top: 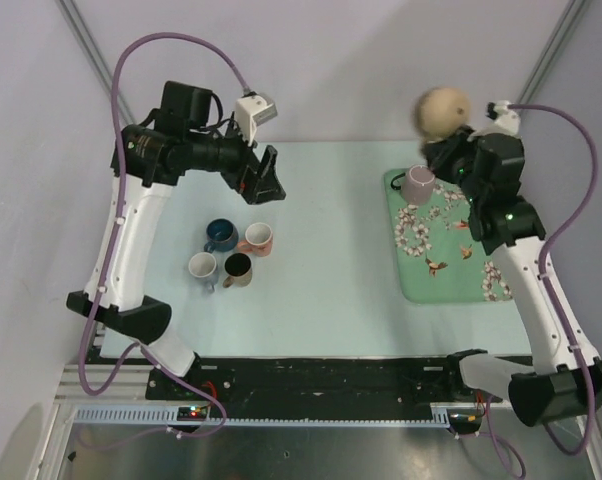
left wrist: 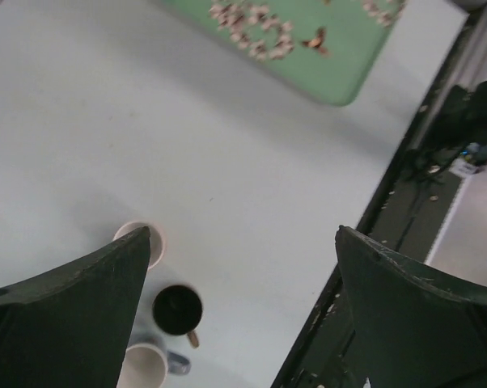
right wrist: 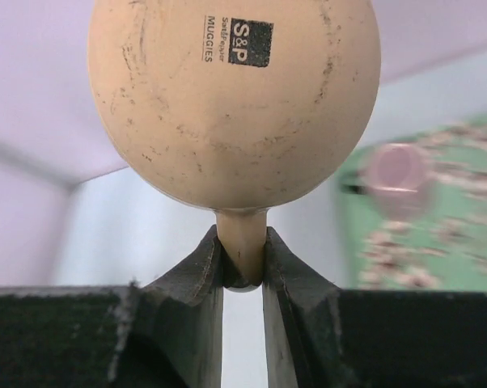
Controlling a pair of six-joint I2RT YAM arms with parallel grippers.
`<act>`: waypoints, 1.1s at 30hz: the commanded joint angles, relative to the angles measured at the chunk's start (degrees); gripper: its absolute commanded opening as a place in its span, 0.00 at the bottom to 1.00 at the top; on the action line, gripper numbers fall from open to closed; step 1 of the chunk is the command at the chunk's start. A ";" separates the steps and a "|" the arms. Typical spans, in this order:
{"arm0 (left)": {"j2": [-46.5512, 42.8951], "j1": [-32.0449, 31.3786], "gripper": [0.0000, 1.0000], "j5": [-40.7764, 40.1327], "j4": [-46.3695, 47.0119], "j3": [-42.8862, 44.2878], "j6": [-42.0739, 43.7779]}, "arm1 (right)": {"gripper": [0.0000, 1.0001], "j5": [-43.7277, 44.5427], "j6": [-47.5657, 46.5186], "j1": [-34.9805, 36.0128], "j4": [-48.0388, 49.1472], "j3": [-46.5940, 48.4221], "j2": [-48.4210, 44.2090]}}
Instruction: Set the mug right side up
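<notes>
A beige mug (top: 441, 110) hangs in the air above the table's far right corner. My right gripper (top: 451, 143) is shut on its handle. In the right wrist view the mug (right wrist: 235, 97) fills the top, its printed base turned toward the camera, and its handle is pinched between the fingertips of the right gripper (right wrist: 243, 246). My left gripper (top: 264, 180) hovers open over the left half of the table, holding nothing. In the left wrist view the left gripper (left wrist: 243, 238) shows wide-spread jaws above the tabletop.
A green flowered tray (top: 431, 285) lies at the right with a pink mug (top: 417, 184) on its far corner, apparently base up. Blue (top: 219, 235), floral (top: 256, 238), white (top: 202, 266) and dark (top: 237, 268) mugs stand upright at the left, below the left gripper.
</notes>
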 commanded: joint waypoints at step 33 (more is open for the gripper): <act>-0.46 0.67 0.08 19.69 23.13 3.15 -25.24 | 0.00 -39.94 34.76 29.26 54.48 -4.26 10.43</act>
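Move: The tan mug, already held by its handle in the right fingers, has its body about 5 cm ahead of and 4 cm above the right hand; the open left hand it is taken to waits some 36 cm left and 6 cm back. From the left hand the tan mug is about 36 cm right, 11 cm ahead, 5 cm higher. On the table, some 34 cm beneath the left hand, the pink mug stands 7 cm ahead and 8 cm left, the black mug level and 12 cm left. The tan mug is swept about 30 cm left to the left gripper by the right hand, which also draws back and rises some, turning counter-clockwise by about 65 degrees and rolling its left side up, grip kept. The left hand rises about 10 cm and edges right, rolling its left side down, then closes its wide-open fingers on the mug's rim near the handle. ##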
